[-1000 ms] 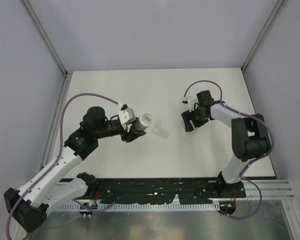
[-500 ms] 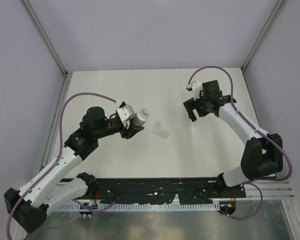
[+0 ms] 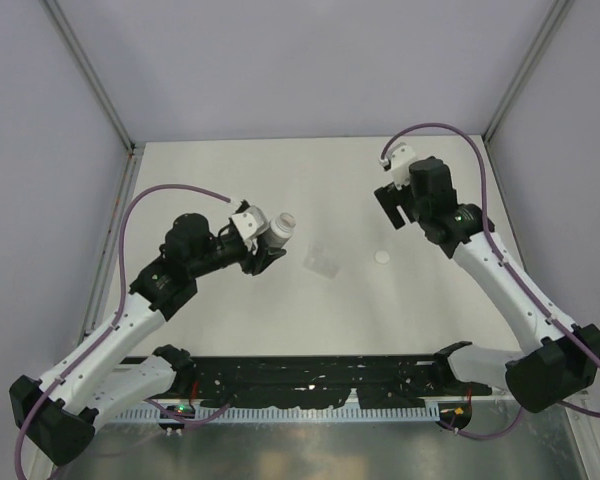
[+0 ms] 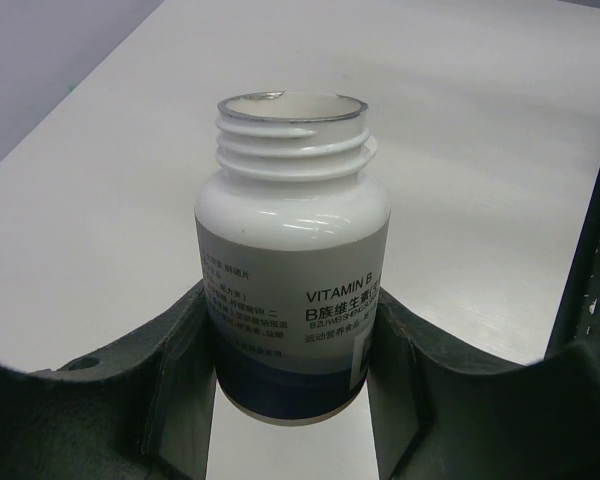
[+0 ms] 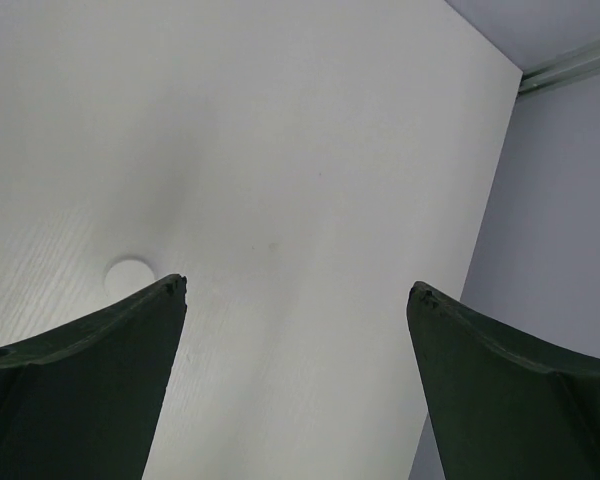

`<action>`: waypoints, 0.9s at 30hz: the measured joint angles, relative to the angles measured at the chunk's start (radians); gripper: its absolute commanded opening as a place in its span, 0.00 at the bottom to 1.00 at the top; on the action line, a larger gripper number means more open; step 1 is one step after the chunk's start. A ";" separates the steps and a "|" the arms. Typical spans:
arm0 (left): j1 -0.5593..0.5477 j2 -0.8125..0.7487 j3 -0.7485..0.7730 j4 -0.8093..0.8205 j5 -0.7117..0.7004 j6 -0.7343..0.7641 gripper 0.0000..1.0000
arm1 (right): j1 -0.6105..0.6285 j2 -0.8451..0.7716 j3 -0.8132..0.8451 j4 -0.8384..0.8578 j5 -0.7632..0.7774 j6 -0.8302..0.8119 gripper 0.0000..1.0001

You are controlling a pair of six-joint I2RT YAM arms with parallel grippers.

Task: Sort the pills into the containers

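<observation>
My left gripper is shut on a white pill bottle and holds it tilted above the table. In the left wrist view the bottle stands between my fingers with its threaded mouth uncapped and a "VITAMIN B" label showing. Its white cap lies flat on the table, also seen as a cap in the right wrist view. My right gripper hangs open above and behind the cap with nothing between its jaws. A clear flat packet lies between the arms. No pills show.
The white table is bounded by grey walls with metal corner posts. A black rail runs along the near edge by the arm bases.
My right gripper opened, left the white cap on the table and rose back toward the far right. The left gripper moved the bottle slightly farther away.
</observation>
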 measured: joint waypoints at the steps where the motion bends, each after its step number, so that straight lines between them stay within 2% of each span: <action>1: 0.000 0.001 0.000 0.000 0.000 0.000 0.00 | 0.000 -0.023 0.002 0.003 0.003 0.001 0.95; 5: 0.000 0.011 0.000 0.008 0.000 -0.001 0.00 | -0.001 -0.084 0.027 -0.004 -0.035 0.030 0.95; 15: 0.000 0.050 0.000 0.037 0.010 0.001 0.00 | 0.047 -0.098 0.208 -0.109 -0.425 0.074 0.95; 21: 0.000 0.082 0.001 0.045 0.020 0.004 0.00 | 0.084 -0.040 0.336 -0.175 -0.706 0.103 0.95; 27: 0.000 0.115 0.010 0.048 0.037 0.003 0.00 | 0.171 0.043 0.410 -0.214 -0.872 0.112 0.96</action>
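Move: The open bottle, in the left hand's grip, is about 31 cm left of the right hand, 11 cm back and slightly above. The clear pill box lies on the table 20 cm left, 4 cm back and 23 cm below the right hand; the white cap, 3 cm left, 2 cm back. From the left hand the pill box is 8 cm ahead, 11 cm right, 26 cm below. Open right hand sweeps about 20 cm left, up and back towards the bottle the left still grips and lowers. ##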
